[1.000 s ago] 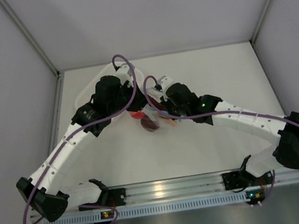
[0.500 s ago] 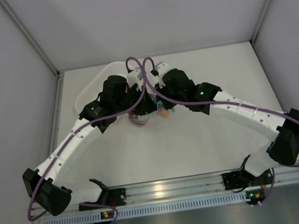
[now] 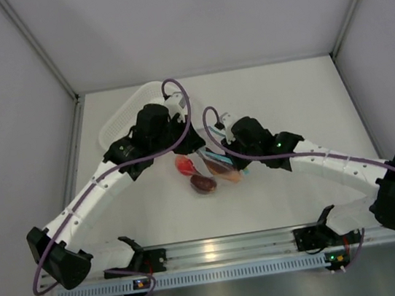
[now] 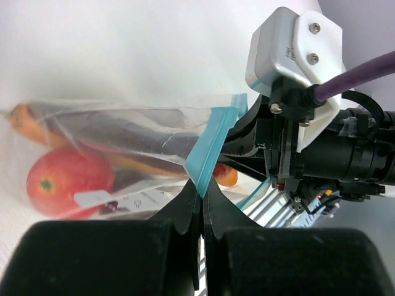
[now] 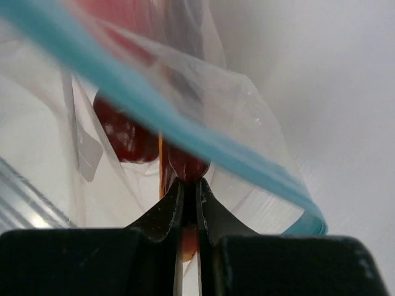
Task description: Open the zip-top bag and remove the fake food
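The zip-top bag [image 3: 211, 169] lies between both arms, clear with a light blue zip strip [image 4: 213, 139]. Inside it shows the fake food: a red tomato ball [image 4: 66, 179], a long orange piece [image 3: 224, 170] and a dark brown ring [image 3: 202, 184]. My left gripper [image 4: 200, 192] is shut on one side of the blue strip. My right gripper [image 5: 187, 185] is shut on the clear film of the other side, just below the strip [image 5: 185, 120], with the brown ring [image 5: 126, 135] behind the film. From above, the left gripper [image 3: 195, 150] and right gripper [image 3: 222, 153] are apart, with the bag between them.
A white perforated basket [image 3: 128, 112] stands at the back left, partly under the left arm. The right arm's wrist and purple cable [image 4: 296, 61] crowd the right side of the left wrist view. White walls enclose the table on three sides.
Half a second ago both wrists were pressed together over the bag. Now the right gripper has drawn right and nearer, the left stays, and the bag with its food shows between them.
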`<state>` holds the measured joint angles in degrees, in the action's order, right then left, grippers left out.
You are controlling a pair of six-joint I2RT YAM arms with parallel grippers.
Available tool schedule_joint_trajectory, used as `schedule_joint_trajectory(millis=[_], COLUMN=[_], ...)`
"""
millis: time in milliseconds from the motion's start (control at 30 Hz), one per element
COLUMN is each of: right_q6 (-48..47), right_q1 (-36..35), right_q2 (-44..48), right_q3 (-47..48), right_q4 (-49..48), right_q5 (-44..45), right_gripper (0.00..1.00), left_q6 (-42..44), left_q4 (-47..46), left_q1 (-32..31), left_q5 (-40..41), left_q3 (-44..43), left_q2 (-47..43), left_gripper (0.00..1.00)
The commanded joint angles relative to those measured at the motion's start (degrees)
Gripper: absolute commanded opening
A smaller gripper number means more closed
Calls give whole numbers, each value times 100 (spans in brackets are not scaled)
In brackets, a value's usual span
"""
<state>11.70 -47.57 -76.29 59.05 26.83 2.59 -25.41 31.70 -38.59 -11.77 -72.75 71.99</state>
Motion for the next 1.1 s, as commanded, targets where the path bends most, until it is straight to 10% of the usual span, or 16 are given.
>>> schedule_joint_trajectory(millis=[0,600,1067], right_q6=[288,1440,921], right_q1=[55,458,732], right_q2=[475,343,-615], right_q3=[-341,-807,143], right_q4=[-494,-1022,-46], right_q5=[-698,-901,-1604], right_gripper=[0,38,37], left_q6=[-87,-325,-209], left_q4=[-260,-876,-947], left_q1=[97,-70,-509], left_q5=[97,-686,-442], left_q3=[-257,525,516], left_q2=[-9,105,413], left_gripper=[0,0,0])
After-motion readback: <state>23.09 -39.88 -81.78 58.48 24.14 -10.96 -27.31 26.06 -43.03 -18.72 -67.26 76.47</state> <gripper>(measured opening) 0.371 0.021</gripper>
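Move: My right fingers, nearly shut, already sit at the bag's mouth by the turquoise zip strip. The hot dog's middle lies about 4 cm to their left, 2 cm ahead and 6 cm below. The brown food piece is some 10 cm left and 3 cm back, the tomato about 14 cm left and 3 cm ahead, both also roughly 6 cm lower. From my left hand, still pinching the zip strip, the hot dog is about 4 cm right, 1 cm ahead and 12 cm down. Keeping my left pinch on the zip strip, I lower it about 5 cm while carrying it 4 cm right and 3 cm back, towards my right hand. My right hand draws back a little, spreads its fingers just over a third of the way under the strip, then sinks about 2.5 cm towards the hot dog and eases forward again, rolling some 15 degrees clockwise. ##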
